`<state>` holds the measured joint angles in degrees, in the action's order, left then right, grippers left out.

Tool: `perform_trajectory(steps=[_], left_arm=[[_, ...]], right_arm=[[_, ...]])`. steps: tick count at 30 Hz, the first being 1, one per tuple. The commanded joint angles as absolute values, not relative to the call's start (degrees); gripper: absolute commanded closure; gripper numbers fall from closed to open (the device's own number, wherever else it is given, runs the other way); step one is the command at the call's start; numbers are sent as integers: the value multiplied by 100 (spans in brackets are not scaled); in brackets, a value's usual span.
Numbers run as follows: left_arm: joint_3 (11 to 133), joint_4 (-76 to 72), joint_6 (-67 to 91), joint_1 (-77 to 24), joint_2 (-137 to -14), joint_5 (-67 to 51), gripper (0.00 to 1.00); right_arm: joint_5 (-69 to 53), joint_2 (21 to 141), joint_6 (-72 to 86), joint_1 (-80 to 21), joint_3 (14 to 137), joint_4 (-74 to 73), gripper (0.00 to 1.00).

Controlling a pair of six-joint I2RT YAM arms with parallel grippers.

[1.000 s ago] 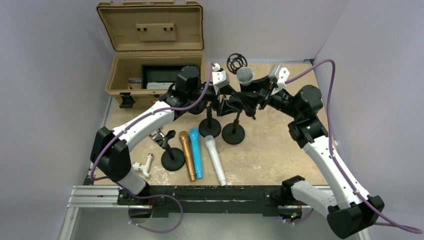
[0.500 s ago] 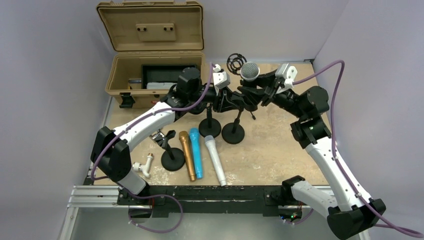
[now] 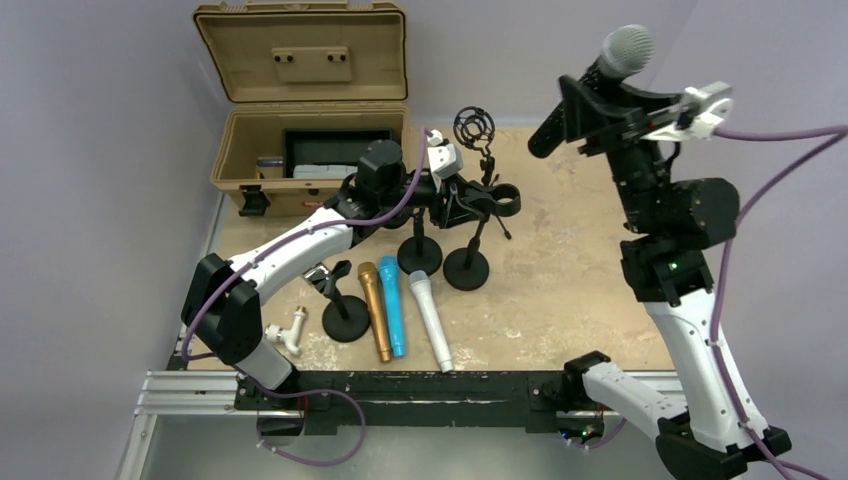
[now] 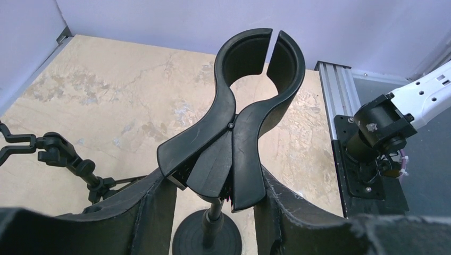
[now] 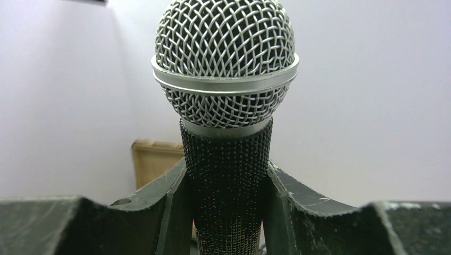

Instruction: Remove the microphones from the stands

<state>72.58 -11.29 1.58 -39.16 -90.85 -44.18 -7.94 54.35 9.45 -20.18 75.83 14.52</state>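
My right gripper (image 3: 598, 106) is shut on the black microphone (image 3: 585, 95) with a silver mesh head and holds it high in the air at the back right, well clear of the stand. In the right wrist view the microphone (image 5: 226, 106) stands between my fingers. The black stand (image 3: 467, 266) stands mid-table, and its clip (image 3: 490, 200) is empty. My left gripper (image 3: 455, 200) is shut on the clip's handles; the left wrist view shows the clip (image 4: 234, 133) pinched between my fingers, its ring empty at the top.
A second round-base stand (image 3: 419, 255) and a third (image 3: 345, 318) stand nearby. Gold (image 3: 375, 310), blue (image 3: 393, 305) and white (image 3: 430, 320) microphones lie on the table. An open tan case (image 3: 300, 150) sits back left. A black shock mount (image 3: 474, 127) stands at the back.
My right gripper has lifted the microphone up and to the right, out of the clip and high above the table. The left gripper stays on the clip.
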Motion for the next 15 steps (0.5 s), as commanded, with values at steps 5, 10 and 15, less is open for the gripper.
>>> perform_trajectory(steps=[5, 10, 15], left_arm=[[7016, -1373, 500, -3977, -8732, -4025, 51], [6844, -1385, 597, -3977, -8463, -3718, 14], [6946, -936, 722, -3973, -8137, -3043, 0]], right_arm=[[2173, 5351, 1660, -1999, 7798, -1169, 100], [2150, 4820, 2603, -2000, 7069, -2371, 100], [1961, 4532, 3597, -1998, 6014, -2743, 100]])
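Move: The black microphone is already free in the right hand. The row where the freed microphones lie ends in the white microphone, about 10 cm back, 16 left and 56 below that hand. The open clip it came from is some 2 cm ahead, 5 left and 28 below the hand, and the tripod mount stands roughly 16 cm beyond the clip. For the left hand, squeezing the levers, the clip's middle is about 4 cm right and level. The black microphone, still gripped just under its head, is carried a little up and about 5 cm right, clear of the clip. The right hand then sinks fast, ending some 20 cm lower, edging forward, while its fingers tip down about 40 degrees and turn clockwise. Meanwhile the left fingers spread wide, let go of the clip levers and back off a centimetre or two to the left. ##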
